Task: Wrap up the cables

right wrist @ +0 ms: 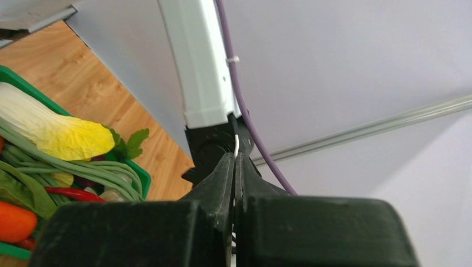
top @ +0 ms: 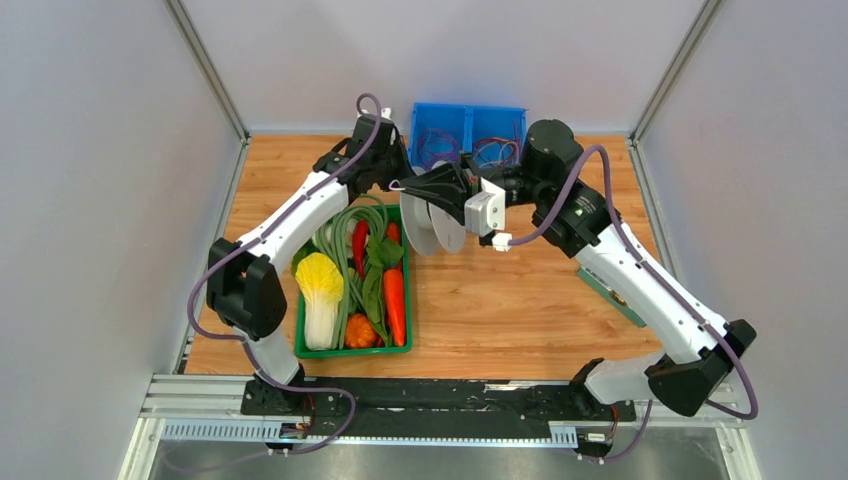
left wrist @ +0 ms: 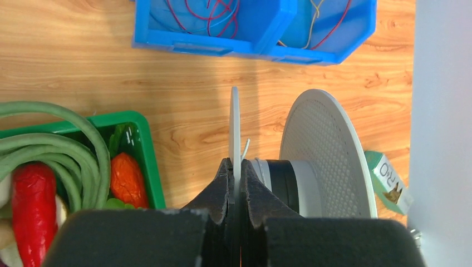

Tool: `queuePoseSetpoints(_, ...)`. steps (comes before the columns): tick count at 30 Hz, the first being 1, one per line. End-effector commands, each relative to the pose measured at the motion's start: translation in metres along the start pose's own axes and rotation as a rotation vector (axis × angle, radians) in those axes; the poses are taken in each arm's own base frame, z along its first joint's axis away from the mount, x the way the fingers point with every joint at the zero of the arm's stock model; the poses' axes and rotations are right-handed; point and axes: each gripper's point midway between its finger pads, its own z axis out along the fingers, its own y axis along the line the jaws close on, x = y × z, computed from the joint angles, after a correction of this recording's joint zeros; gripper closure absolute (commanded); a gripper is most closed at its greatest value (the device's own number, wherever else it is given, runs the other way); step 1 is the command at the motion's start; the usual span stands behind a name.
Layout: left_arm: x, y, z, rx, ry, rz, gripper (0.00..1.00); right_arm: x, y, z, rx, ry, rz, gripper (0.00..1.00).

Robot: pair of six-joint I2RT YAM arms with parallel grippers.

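The pale-grey round spool [top: 436, 226] hangs on edge above the table between the two arms. My left gripper [left wrist: 235, 167] is shut on the rim of its thin near flange [left wrist: 234, 119]. The perforated far flange [left wrist: 325, 153] stands to the right. The thin white cable [left wrist: 245, 148] is wound on the hub, and a short end sticks up beside my left fingertips. My right gripper [right wrist: 234, 158] is shut on the white cable [right wrist: 236, 146], close to the left arm's black wrist joint [right wrist: 214, 147]. In the top view my right gripper [top: 399, 185] points left, above the spool.
A green tray [top: 301, 345] of vegetables lies under the left arm. A blue bin [top: 470, 112] with purple and red wire coils stands at the back edge. A small green and white box [left wrist: 389, 181] lies right of the spool. Grey walls close in the left and right sides.
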Motion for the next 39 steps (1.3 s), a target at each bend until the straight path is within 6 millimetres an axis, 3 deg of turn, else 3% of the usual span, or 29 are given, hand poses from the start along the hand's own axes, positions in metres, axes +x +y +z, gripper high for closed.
queuePoseSetpoints(1,-0.023,-0.034,-0.033,0.122,-0.13,0.116,1.0,0.002,-0.037,-0.007,0.064,0.026,-0.094,1.0)
queuePoseSetpoints(10,-0.003,-0.043,-0.039,0.144,-0.124,0.197,1.0,0.026,-0.07,-0.016,0.129,0.072,-0.134,1.0)
queuePoseSetpoints(18,0.011,-0.052,-0.049,0.204,-0.127,0.268,1.0,0.06,-0.095,-0.041,0.183,0.148,-0.149,1.0)
queuePoseSetpoints(33,0.037,-0.069,-0.07,0.345,-0.157,0.465,1.0,0.108,-0.121,-0.073,0.245,0.245,-0.179,1.0)
queuePoseSetpoints(39,0.041,-0.065,-0.078,0.352,-0.176,0.518,1.0,0.126,-0.132,-0.092,0.268,0.292,-0.189,1.0)
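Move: Both grips are already made: the left fingers pinch the spool's left flange, its middle about 4 cm right, 2 cm back and 5 cm below them, with the green basket 16 cm back, 11 cm left and 18 cm below. The right fingers hold the cable end high up; the spool is roughly 18 cm ahead, 6 cm right and 28 cm below them, the blue box some 37 cm ahead, 14 cm right and 43 cm below. The right hand carries the pinched cable end forward about 18 cm, high over the spool to its far side and towards the blue box, rising a little at first, then easing to the right while turning some 20 degrees clockwise. At the same time the left hand, still shut on the flange, draws the spool back about 9 cm and slightly right at nearly the same height, swinging clockwise and tipping its fingers up, so that the two hands pass each other in opposite directions. ##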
